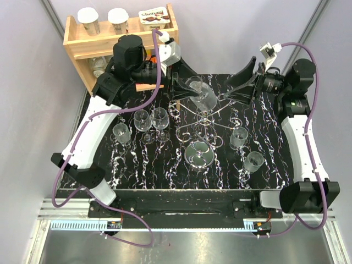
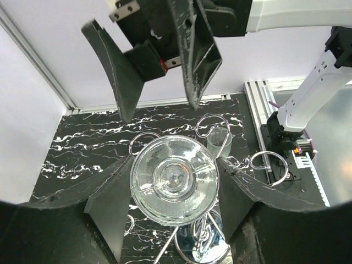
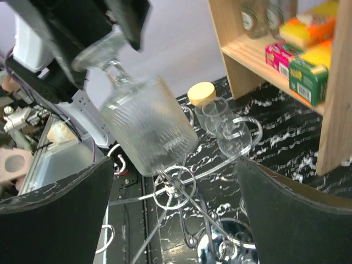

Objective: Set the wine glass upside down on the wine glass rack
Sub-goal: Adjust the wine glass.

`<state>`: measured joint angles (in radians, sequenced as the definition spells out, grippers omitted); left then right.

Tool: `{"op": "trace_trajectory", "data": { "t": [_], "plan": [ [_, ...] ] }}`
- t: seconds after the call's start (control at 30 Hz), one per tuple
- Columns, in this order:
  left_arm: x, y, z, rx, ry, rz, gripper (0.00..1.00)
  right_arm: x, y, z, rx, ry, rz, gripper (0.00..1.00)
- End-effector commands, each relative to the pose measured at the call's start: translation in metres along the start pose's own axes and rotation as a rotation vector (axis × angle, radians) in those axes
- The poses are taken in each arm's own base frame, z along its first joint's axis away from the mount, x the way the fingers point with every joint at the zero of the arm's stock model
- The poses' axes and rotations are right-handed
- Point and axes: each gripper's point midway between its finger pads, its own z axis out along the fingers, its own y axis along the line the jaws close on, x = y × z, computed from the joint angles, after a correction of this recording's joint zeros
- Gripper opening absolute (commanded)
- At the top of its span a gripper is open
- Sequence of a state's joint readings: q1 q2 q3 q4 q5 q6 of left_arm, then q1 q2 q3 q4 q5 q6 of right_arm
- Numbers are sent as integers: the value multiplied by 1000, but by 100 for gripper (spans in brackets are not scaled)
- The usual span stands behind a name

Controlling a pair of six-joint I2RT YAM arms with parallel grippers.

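Note:
The wine glass [image 1: 201, 94] hangs upside down and tilted above the wine glass rack [image 1: 207, 117], a thin silver wire stand on a shiny disc base [image 1: 199, 154]. My left gripper [image 1: 190, 85] is shut on the glass's round foot [image 2: 175, 179], one finger at each side. In the right wrist view the ribbed bowl [image 3: 146, 129] leans down to the ring at the top of the rack [image 3: 176, 187]. My right gripper [image 1: 228, 89] is open just right of the glass, its fingers [image 3: 55, 214] wide apart with nothing between them.
Two stemmed glasses [image 1: 148, 122] and a tumbler stand left of the rack and two tumblers [image 1: 246, 147] to its right. A wooden shelf [image 1: 77, 41] with jars and packets is at the back left, close behind the left arm. The rack's curled arms [image 2: 267, 165] spread outward.

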<state>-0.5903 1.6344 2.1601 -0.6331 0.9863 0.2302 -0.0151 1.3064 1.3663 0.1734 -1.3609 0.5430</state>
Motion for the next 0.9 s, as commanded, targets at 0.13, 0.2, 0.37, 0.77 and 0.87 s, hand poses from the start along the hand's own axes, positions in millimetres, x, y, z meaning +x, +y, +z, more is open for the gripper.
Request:
{"op": "trace_trajectory", "data": {
  "t": [0.13,0.2,0.37,0.77,0.87],
  "plan": [
    [-47,-4,-5,8,-110,105,0,-22,32,14,-141,54,-219,100],
    [-49,-5,-6,6,-116,101,0,-19,34,18,-156,57,-235,100],
    [-52,-4,-5,9,-127,84,0,-8,35,33,-194,70,-263,100],
    [-52,-4,6,24,-133,51,0,20,38,59,-186,132,-296,99],
    [-50,-7,10,37,-131,42,0,24,39,64,-174,141,-315,100]
  ]
}}
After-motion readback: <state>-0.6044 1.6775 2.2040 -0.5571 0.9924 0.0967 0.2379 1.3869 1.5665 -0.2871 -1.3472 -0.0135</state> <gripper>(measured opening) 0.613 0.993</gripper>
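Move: The wine glass hangs bowl down, its foot in my left fingers. From my open right hand the bowl is about 6 cm left, 3 cm back and 3 cm lower; the rack's centre is roughly 6 cm left, 6 cm back and 13 cm below. From my left hand the bowl lies some 3 cm right, 2 cm back and 6 cm down, with the rack's centre about 3 cm right, 5 cm back and 16 cm down. With the fingers kept wide open, I lift my right hand some 3 cm, easing back, then sink again while sweeping it left to bring its fingers around the bowl, about 7 cm left in all and 3 cm back, turning some 13 degrees counter-clockwise and rolling about as much. My left hand keeps its grip on the foot, rising and edging right by about a centimetre. ##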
